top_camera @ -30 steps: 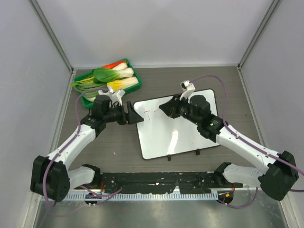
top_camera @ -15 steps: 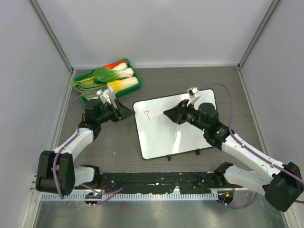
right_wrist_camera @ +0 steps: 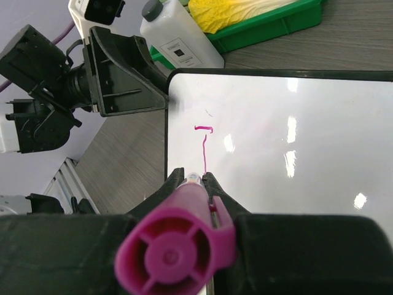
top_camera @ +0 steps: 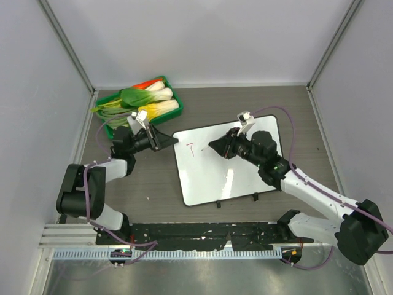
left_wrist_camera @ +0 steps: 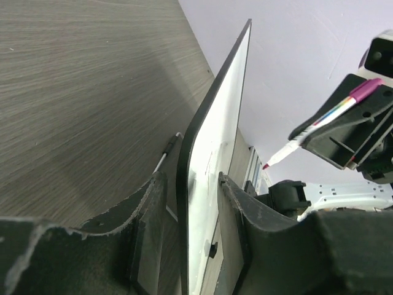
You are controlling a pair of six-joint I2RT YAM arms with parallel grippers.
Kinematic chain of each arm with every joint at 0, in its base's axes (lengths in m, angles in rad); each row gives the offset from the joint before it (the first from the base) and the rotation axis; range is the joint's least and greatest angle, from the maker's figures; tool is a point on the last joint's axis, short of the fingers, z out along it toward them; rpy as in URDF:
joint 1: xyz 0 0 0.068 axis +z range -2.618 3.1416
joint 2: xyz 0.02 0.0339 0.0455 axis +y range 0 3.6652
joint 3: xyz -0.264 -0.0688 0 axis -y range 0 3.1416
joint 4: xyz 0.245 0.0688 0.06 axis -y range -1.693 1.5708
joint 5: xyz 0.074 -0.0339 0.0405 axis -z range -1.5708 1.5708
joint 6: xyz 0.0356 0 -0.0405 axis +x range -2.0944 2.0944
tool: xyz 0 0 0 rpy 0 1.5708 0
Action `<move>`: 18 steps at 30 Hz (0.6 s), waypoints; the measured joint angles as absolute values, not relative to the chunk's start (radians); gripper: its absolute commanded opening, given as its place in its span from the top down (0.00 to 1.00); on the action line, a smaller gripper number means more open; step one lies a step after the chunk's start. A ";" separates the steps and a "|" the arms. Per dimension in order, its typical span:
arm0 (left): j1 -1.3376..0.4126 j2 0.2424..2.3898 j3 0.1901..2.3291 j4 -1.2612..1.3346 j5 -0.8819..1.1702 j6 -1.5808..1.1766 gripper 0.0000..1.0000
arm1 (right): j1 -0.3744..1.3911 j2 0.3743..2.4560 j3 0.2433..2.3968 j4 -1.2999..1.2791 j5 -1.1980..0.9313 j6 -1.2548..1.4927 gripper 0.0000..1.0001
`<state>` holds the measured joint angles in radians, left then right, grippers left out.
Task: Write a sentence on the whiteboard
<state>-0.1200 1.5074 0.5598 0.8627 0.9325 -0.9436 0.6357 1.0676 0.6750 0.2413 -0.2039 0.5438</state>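
Note:
The whiteboard [top_camera: 233, 178] is propped at a slant on the wooden table, glossy white with a thin black rim. Of the sentence, only a small pink "T" [top_camera: 191, 148] shows near its upper left corner [right_wrist_camera: 204, 144]. My left gripper [top_camera: 174, 142] is at the board's left edge. In the left wrist view its jaws [left_wrist_camera: 187, 178] straddle the whiteboard [left_wrist_camera: 212, 141] rim, open, with a narrow gap on each side. My right gripper [top_camera: 212, 146] is shut on a pink marker [right_wrist_camera: 178, 246]. The marker [left_wrist_camera: 325, 120] tip hangs just above the whiteboard [right_wrist_camera: 295, 160], close to the "T".
A green tray [top_camera: 169, 83] of leafy vegetables sits at the back left, behind my left arm. A white bottle [right_wrist_camera: 178, 43] stands between tray [right_wrist_camera: 270, 27] and board. Two small black feet [top_camera: 218, 204] jut from the board's near edge. Enclosure walls close three sides.
My left gripper pulled back to the left, then came forward to the board's left edge, its jaws narrowing around the rim. The right gripper with the marker drifted slightly over the board.

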 measured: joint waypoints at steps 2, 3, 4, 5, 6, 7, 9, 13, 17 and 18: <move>-0.120 1.515 0.561 0.884 0.945 -0.941 0.61 | 0.636 1.088 0.675 0.249 -0.204 0.540 0.99; -0.123 1.521 0.561 0.891 0.949 -0.939 0.62 | 0.636 1.098 0.675 0.254 -0.204 0.538 0.99; -0.125 1.526 0.561 0.894 0.953 -0.936 0.63 | 0.636 1.107 0.675 0.258 -0.204 0.536 0.98; -0.129 1.533 0.561 0.898 0.957 -0.932 0.65 | 0.636 1.114 0.675 0.262 -0.204 0.533 0.98; -0.133 1.541 0.562 0.899 0.963 -0.928 0.65 | 0.636 1.119 0.676 0.263 -0.204 0.532 0.98; -0.138 1.551 0.565 0.899 0.968 -0.923 0.66 | 0.636 1.123 0.677 0.264 -0.204 0.529 0.98; -0.148 1.568 0.568 0.900 0.973 -0.909 0.67 | 0.636 1.129 0.680 0.268 -0.204 0.525 0.99; -0.165 1.586 0.569 0.900 0.974 -0.891 0.75 | 0.638 1.136 0.694 0.273 -0.204 0.522 0.98; -0.177 1.586 0.569 0.901 0.973 -0.878 0.83 | 0.658 1.145 0.702 0.282 -0.185 0.505 0.99; -0.177 1.585 0.569 0.901 0.973 -0.878 0.85 | 0.668 1.149 0.704 0.283 -0.176 0.498 0.99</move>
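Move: The left hand's half-open fingers already straddle the whiteboard's left edge near the top corner; the grip spot is about 2 cm to its right, 1 cm back and 2 cm lower. From this hand the pink T is some 8 cm right and 2 cm back, the white bottle 11 cm left and 6 cm ahead, lower down. From the right hand, which holds the marker, the T lies about 8 cm left, 1 cm back and 7 cm below. The left hand slides about 2 cm right and 2 cm down, easing back about 1 cm, farther onto the whiteboard's left edge, while its fingers close from under half open to nearly shut and pinch the edge, one finger on the white face and one behind. The right hand keeps its grip on the marker and holds the tip just off the board, drifting about 1.5 cm left towards the pink T and 1 cm forward, dipping about 1.5 cm and then coming back up by half of that. ##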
